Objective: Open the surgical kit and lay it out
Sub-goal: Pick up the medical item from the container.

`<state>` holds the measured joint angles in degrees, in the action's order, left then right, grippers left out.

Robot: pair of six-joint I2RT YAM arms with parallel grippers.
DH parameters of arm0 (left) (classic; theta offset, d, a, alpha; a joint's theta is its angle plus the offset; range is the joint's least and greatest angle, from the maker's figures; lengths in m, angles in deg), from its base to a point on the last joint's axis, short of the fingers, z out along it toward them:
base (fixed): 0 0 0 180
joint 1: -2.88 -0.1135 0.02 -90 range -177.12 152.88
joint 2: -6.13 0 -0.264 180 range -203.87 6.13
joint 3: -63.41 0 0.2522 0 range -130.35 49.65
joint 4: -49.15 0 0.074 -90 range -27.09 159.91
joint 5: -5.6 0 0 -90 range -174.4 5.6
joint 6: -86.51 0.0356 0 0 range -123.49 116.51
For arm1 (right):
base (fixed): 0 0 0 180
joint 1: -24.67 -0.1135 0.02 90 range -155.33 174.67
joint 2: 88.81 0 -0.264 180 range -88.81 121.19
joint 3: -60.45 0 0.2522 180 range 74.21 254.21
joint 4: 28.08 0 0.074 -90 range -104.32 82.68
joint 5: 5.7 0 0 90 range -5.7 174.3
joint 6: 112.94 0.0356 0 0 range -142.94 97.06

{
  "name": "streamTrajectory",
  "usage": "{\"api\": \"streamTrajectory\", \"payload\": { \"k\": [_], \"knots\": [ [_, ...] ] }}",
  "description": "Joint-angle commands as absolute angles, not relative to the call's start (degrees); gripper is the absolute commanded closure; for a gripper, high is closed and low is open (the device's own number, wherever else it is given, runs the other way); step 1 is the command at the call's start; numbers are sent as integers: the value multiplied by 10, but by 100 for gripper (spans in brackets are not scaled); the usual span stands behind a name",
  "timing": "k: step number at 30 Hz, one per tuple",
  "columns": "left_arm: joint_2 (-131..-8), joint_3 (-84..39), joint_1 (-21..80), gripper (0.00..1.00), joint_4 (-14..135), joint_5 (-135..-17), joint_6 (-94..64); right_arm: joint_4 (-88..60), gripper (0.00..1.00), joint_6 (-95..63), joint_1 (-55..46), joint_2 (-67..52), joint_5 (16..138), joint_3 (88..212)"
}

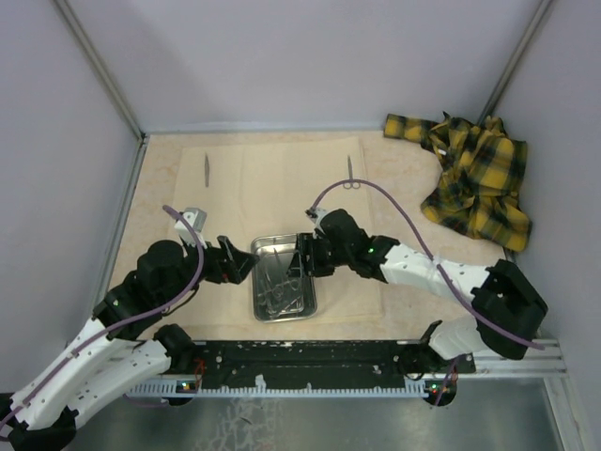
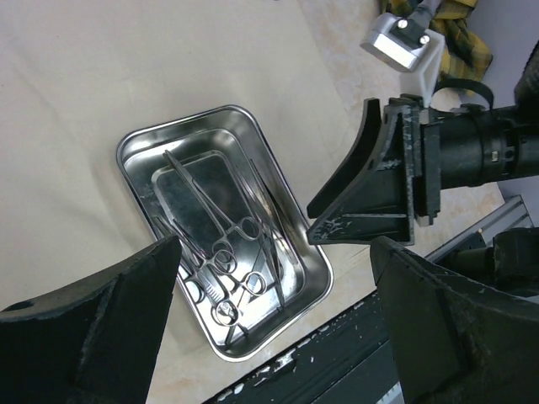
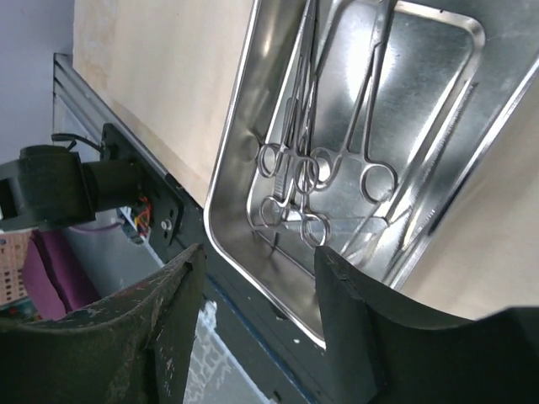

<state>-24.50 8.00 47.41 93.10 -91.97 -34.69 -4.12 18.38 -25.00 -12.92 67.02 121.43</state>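
Note:
The pale beige cloth wrap (image 1: 272, 188) lies spread flat on the table. On it stands the shiny steel tray (image 1: 260, 246), (image 2: 139, 147), (image 3: 244, 109), holding several ring-handled forceps and clamps (image 2: 223, 252), (image 3: 328, 168). One thin instrument (image 1: 207, 167) lies on the cloth at the back left, and a ring-handled one (image 1: 349, 174) at the back middle. My left gripper (image 1: 242, 266), (image 2: 274, 311) stands wide open beside the tray's left rim, holding nothing. My right gripper (image 1: 302, 261), (image 3: 257, 257) hangs over the tray's right side, jaws apart with nothing between them.
A yellow-and-black plaid cloth (image 1: 474, 174) is bunched at the back right corner. The black mounting rail (image 1: 310, 362) runs along the near edge, right in front of the tray. Grey walls enclose the table on three sides.

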Motion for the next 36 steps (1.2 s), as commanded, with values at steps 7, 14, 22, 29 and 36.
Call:
{"api": "streamTrajectory", "payload": {
  "k": [7, 14, 22, 29, 36],
  "knots": [
    [-239, 91, 476, 1, 912, -906, -357, -105, 53, 218, -298, -17, 707, 1253],
    [-229, 100, 476, 0, 907, -903, -361, -138, 59, 236, -310, 22, 706, 1260],
    [-224, 103, 476, 1, 907, -900, -364, -147, 63, 249, -315, 54, 714, 1270],
    [-219, 106, 476, 1, 905, -900, -364, -143, 65, 250, -317, 79, 722, 1277],
    [-219, 107, 476, 0, 903, -899, -365, -145, 66, 254, -319, 94, 726, 1277]
  ]
}}
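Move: The finger rings of the clamps bunched in the steel tray lie about 6 cm to the right hand's left, 2 cm back and some 12 cm below it. The tray's middle is roughly 5 cm left and 2 cm ahead. The tweezers along the tray's right wall are about 2 cm left and 2 cm ahead, both at nearly the same depth as the rings. From the left hand, the rings are some 6 cm right, 1 cm back and 23 cm below. Down and to the left, the right hand sinks about 9 cm and reaches some 5 cm across the tray towards the clamps' finger rings, quickly at first, then in slower, smaller steps. The fingers tip roughly 10 degrees steeper and close from over half open to about a third, the gap still empty above the rings. ##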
